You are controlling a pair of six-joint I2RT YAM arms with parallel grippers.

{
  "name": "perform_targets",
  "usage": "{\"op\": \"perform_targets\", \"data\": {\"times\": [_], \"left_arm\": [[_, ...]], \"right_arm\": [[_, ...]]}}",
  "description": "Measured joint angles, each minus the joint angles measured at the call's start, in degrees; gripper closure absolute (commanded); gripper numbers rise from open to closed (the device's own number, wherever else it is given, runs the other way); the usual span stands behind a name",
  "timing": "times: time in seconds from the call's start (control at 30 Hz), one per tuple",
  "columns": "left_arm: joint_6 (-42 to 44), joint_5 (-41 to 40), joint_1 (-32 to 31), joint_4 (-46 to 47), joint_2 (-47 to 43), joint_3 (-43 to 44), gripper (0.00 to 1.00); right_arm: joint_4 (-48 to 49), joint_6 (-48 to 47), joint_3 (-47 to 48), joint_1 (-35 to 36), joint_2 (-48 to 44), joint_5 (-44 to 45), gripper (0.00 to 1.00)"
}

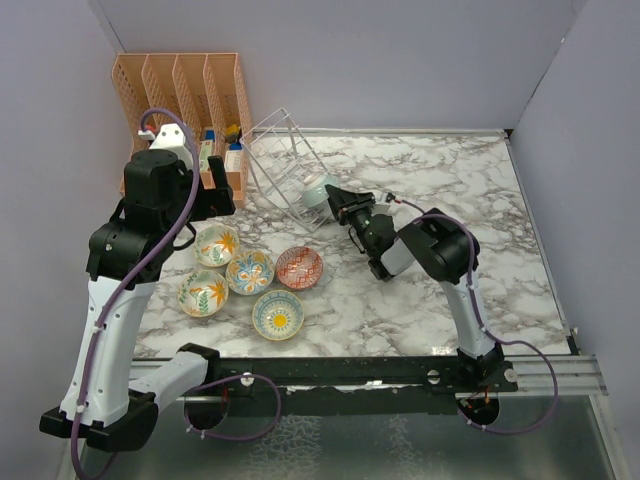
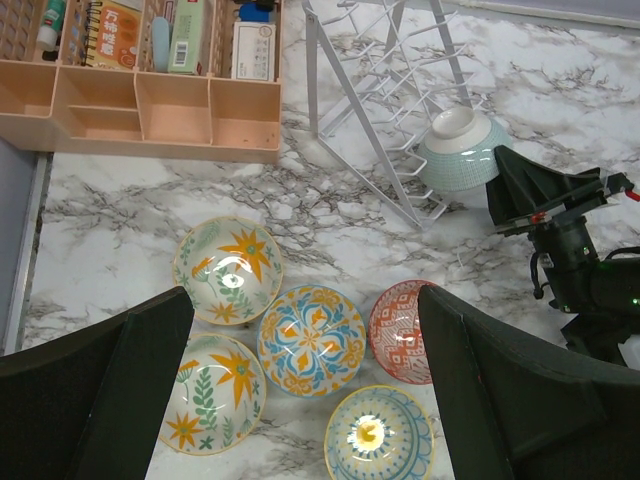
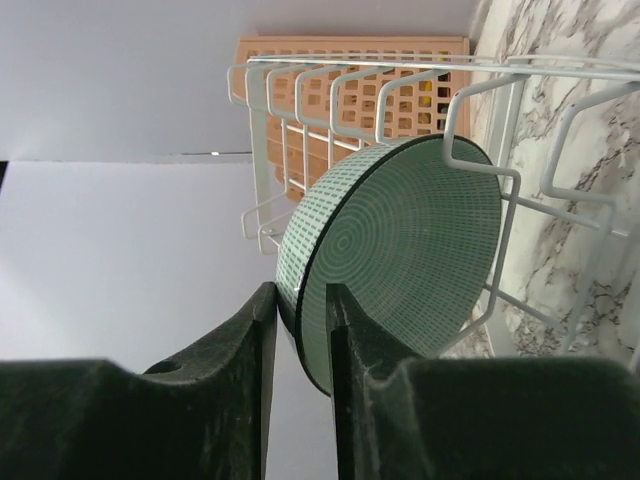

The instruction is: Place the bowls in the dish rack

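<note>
A plain light teal bowl (image 1: 318, 190) (image 2: 462, 150) (image 3: 400, 250) stands on edge in the low end of the wire dish rack (image 1: 280, 150) (image 2: 370, 100) (image 3: 480, 100). My right gripper (image 1: 335, 197) (image 3: 302, 320) straddles its rim, jaws a narrow way open with a thin gap at the rim. Several patterned bowls lie upright on the marble: an orange-flower one (image 1: 217, 244) (image 2: 228, 270), a blue-and-yellow one (image 1: 250, 271) (image 2: 312, 340), a red one (image 1: 299, 267) (image 2: 400, 330). My left gripper (image 1: 215, 195) (image 2: 305, 400) hovers above them, open wide and empty.
An orange slotted organizer (image 1: 185, 90) (image 2: 140, 110) with small items stands beside the rack at the back left. Grey walls close in the table on three sides. Bare marble (image 1: 470, 180) stretches to the right of the right arm.
</note>
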Motion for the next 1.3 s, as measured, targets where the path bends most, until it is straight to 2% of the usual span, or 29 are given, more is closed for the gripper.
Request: {"op": "perform_targets", "data": {"times": [0.37,0.6,0.67,0.93,1.3], "left_arm": [[-0.1,0.1,0.0,0.0,-0.2,-0.1,0.02],[-0.3,0.1,0.0,0.0,-0.3,-0.1,0.02],[-0.3,0.1,0.0,0.0,-0.3,-0.1,0.02],[-0.3,0.1,0.0,0.0,-0.3,-0.1,0.01],[-0.7,0.1,0.0,0.0,-1.1,-0.1,0.01]], "right_arm": [[-0.2,-1.5,-3.2,-0.7,-1.4,-1.7,0.61],[-0.7,-3.1,-3.8,-1.2,-3.3,-4.4,0.47],[-1.0,-3.8,-3.6,-1.4,-4.2,-5.5,0.4],[-4.9,-5.3,-3.0,-1.7,-8.0,-7.7,0.29],[-13.6,-5.6,-7.5,-2.3,-14.1,-10.1,0.27]]}}
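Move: The green bowl stands on edge in the dish rack with its rim between the right fingers; the bowl's middle is about 2 cm ahead of the right hand, 4 cm to the left and 3 cm below. The rack's middle is roughly 5 cm ahead and 8 cm left of this hand, some 3 cm below. The red bowl lies about 17 cm back, 8 cm left and 10 cm lower. From the left hand the green bowl is some 20 cm ahead, 18 cm right and 28 cm down. Easing down and back about a centimetre, the right hand goes on opening its already loosened fingers around the green bowl's rim. It then rises about 4 cm and finally backs off from the rack, sinking slightly, to end some 3 cm back from where it began. The fingers go from barely parted to nearly three-quarters open and come free of the rim as the wrist turns some 10 degrees. ##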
